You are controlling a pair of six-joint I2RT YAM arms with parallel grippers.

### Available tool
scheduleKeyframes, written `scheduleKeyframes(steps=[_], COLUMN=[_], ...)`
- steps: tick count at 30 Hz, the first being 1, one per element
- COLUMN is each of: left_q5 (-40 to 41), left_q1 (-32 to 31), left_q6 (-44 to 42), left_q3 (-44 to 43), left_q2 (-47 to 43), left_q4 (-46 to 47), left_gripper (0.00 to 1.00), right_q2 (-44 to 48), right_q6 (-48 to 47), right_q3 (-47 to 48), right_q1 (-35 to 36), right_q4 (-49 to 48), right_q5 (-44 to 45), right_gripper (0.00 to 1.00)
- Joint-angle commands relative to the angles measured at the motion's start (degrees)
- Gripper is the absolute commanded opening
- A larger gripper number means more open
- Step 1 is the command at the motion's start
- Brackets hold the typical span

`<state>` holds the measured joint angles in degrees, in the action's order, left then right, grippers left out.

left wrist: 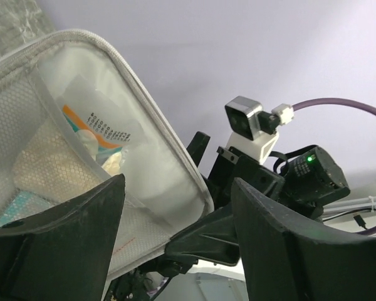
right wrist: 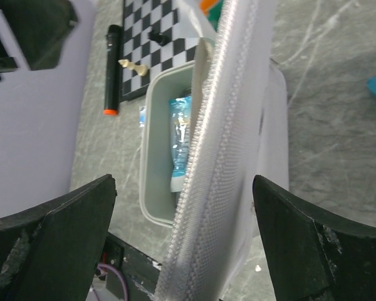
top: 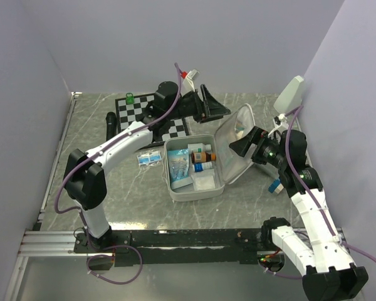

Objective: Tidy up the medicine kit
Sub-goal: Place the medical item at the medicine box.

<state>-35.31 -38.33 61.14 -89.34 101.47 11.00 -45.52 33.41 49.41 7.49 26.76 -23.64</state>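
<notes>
The white medicine kit (top: 173, 188) lies open mid-table. Its tray holds a blue packet (top: 178, 162), small bottles (top: 200, 157) and white gauze (top: 205, 182). The zip lid (top: 237, 128) stands up on the tray's right side. My right gripper (top: 244, 143) is open, one finger on each side of the lid's zipper edge (right wrist: 219, 188), neither finger touching it. My left gripper (top: 211, 105) hovers open behind the lid, holding nothing. It faces the lid's mesh pocket (left wrist: 62, 182), which holds packets.
Behind the kit lies a chessboard (top: 138, 111) with a green piece (top: 130, 98). A black marker (top: 110, 123) lies at its left. A blister pack (top: 149, 158) lies left of the tray. A blue item (top: 276, 186) sits right of the kit, near the right arm.
</notes>
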Motion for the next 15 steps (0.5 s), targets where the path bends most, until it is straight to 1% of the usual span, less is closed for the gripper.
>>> scheduleKeyframes(steps=[1,2,6,9,12,15], left_q5=[-0.4,-0.2,-0.9,-1.3,-1.4,-3.5], left_q1=[-0.5,-0.6,-1.1,-2.0,-2.9,-4.1], left_q6=[-2.6,-3.5,-5.4,-6.1,-6.1,-5.0], left_q3=[-1.6,-2.3,-5.8,-7.3,-8.9,-9.6], left_q2=[0.0,0.7,2.8,3.9,5.6,7.3], left_q4=[-1.2,-1.9,-4.1,-4.0,-3.5,-1.4], left_gripper=[0.70,0.68,0.51,0.48,0.49,0.50], right_q2=[0.1,0.2,0.1,-0.3,-0.1,0.7], right_q6=[1.7,1.9,3.7,4.9,4.9,4.4], right_q3=[0.5,0.7,1.0,1.0,1.0,1.0], right_q1=[-1.0,-1.1,-1.2,-1.2,-1.2,-1.2], right_q4=[-5.3,-5.8,-7.8,-9.4,-10.2,-9.7], right_q5=[-4.7,-5.3,-8.2,-10.6,-12.0,-12.3], right_gripper=[0.97,0.98,0.98,0.98,0.98,0.98])
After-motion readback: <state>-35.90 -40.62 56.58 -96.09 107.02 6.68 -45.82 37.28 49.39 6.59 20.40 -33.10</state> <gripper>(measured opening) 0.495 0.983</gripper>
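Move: The half-open lid of the medicine box stands between the arms: its middle is about 4 cm to the left hand's right, 4 cm back and 18 cm below. The brown bottle inside the box lies some 7 cm left, 6 cm back and 29 cm below that hand. From the right hand, the lid's middle is roughly 3 cm ahead, 2 cm left and 10 cm below, and the box about 14 cm left, 2 cm back, 22 cm lower. The right hand rises about 3 cm and eases some 2 cm left beside the lid, rolling and turning counter-clockwise by about 10 degrees in all; its fingers stay wide open with the lid's rim between them, one fingertip seeming to push on the outer face. Meanwhile the left hand first sinks about 1.5 cm, then goes nearly 3 cm right towards the lid's top rim, its fingers narrowing from three-quarters to about half open without gripping anything. ##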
